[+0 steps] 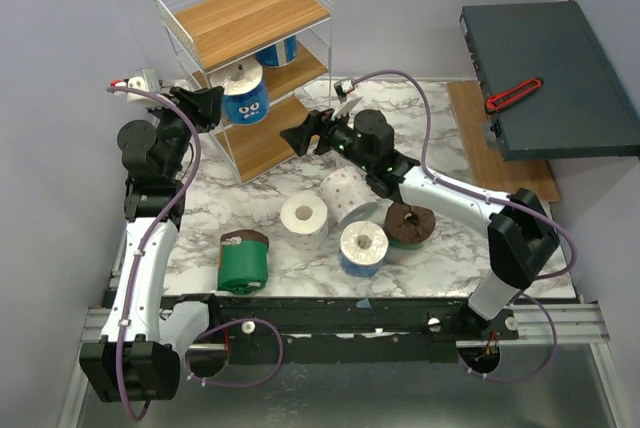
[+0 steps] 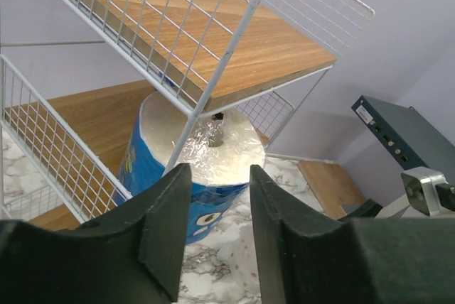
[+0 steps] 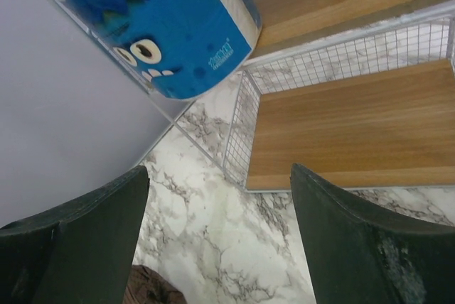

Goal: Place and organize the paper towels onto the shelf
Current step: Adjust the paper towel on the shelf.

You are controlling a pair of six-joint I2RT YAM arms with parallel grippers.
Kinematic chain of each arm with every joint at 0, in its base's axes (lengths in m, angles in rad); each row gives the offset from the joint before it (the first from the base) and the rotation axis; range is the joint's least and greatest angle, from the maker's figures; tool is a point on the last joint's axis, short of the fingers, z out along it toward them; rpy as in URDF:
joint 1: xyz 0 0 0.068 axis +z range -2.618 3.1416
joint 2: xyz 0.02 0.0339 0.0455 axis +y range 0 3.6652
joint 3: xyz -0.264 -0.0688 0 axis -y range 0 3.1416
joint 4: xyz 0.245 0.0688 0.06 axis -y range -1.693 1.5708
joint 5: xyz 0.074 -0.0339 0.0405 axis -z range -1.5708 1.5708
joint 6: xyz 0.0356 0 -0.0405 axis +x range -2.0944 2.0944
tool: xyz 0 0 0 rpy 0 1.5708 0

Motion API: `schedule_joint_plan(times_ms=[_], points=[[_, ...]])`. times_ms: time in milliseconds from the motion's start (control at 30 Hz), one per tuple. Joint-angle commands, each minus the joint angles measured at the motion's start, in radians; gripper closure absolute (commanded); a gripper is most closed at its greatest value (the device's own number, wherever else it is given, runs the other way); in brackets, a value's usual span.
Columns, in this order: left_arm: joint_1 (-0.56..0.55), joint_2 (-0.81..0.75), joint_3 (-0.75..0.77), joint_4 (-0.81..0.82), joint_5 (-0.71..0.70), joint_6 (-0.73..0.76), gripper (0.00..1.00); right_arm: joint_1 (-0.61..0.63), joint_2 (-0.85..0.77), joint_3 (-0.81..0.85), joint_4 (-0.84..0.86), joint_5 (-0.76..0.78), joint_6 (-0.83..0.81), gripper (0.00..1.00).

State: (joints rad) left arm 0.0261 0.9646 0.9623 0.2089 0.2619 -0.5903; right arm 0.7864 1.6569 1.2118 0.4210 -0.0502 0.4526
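Note:
The shelf (image 1: 250,13) stands at the back left, a white wire rack with wooden boards. A blue roll with cartoon eyes (image 1: 245,96) sits at the front edge of its middle board, with another blue roll (image 1: 277,51) behind it. My left gripper (image 1: 212,106) is just left of the front roll. In the left wrist view its jaws (image 2: 219,176) stand apart, with that roll (image 2: 206,148) beyond the tips and nothing between them. My right gripper (image 1: 292,138) hangs open and empty over the marble in front of the bottom board (image 3: 355,126). The blue roll (image 3: 170,27) shows at the upper left of the right wrist view.
Loose rolls lie on the marble table: white (image 1: 304,216), speckled (image 1: 345,193), blue-wrapped (image 1: 363,246), brown (image 1: 410,224) and green (image 1: 243,260). A dark flat box (image 1: 550,73) carrying a red-handled tool (image 1: 513,94) stands at the right.

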Motion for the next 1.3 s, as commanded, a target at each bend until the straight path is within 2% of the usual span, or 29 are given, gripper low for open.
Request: schedule_joint_plan(times_ms=[0,200,767,1267], points=[[0.008,0.023,0.026,0.055,0.011,-0.023,0.65,0.013,0.062,0.08,0.096,-0.027,-0.026,0.17],[0.008,0.035,0.022,0.067,0.01,-0.013,0.77,0.042,0.148,0.158,0.134,0.006,-0.078,0.17],[0.002,0.065,0.027,0.073,0.063,-0.087,0.94,0.101,0.316,0.312,0.229,0.134,-0.175,0.15],[-0.005,0.076,0.05,0.037,0.066,-0.07,1.0,0.11,0.498,0.504,0.228,0.253,-0.261,0.16]])
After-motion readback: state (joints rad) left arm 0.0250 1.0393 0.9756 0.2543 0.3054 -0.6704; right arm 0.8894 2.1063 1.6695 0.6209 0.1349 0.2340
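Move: The blue paper towel roll to adjust leans out over the front edge of the middle shelf. My right hand, empty and open, has it about 12 cm ahead, 12 cm to the left and some 7 cm higher. The second blue roll stands on that shelf roughly 8 cm right of it and 11 cm farther in. The shelf's front-left post is about 17 cm left and 4 cm ahead of my right hand. From my left hand the leaning roll is some 6 cm ahead, 5 cm right and slightly lower. I swing my open right hand in to the leaning roll, about 10 cm left and then some 6 cm forward, rising slightly and tipping the fingers up about 15 degrees, until they bear on its lower front from either side. Meanwhile my left hand shuts its half-open fingers on nothing beside the front-left post, their tips easing forward a little next to the roll. ##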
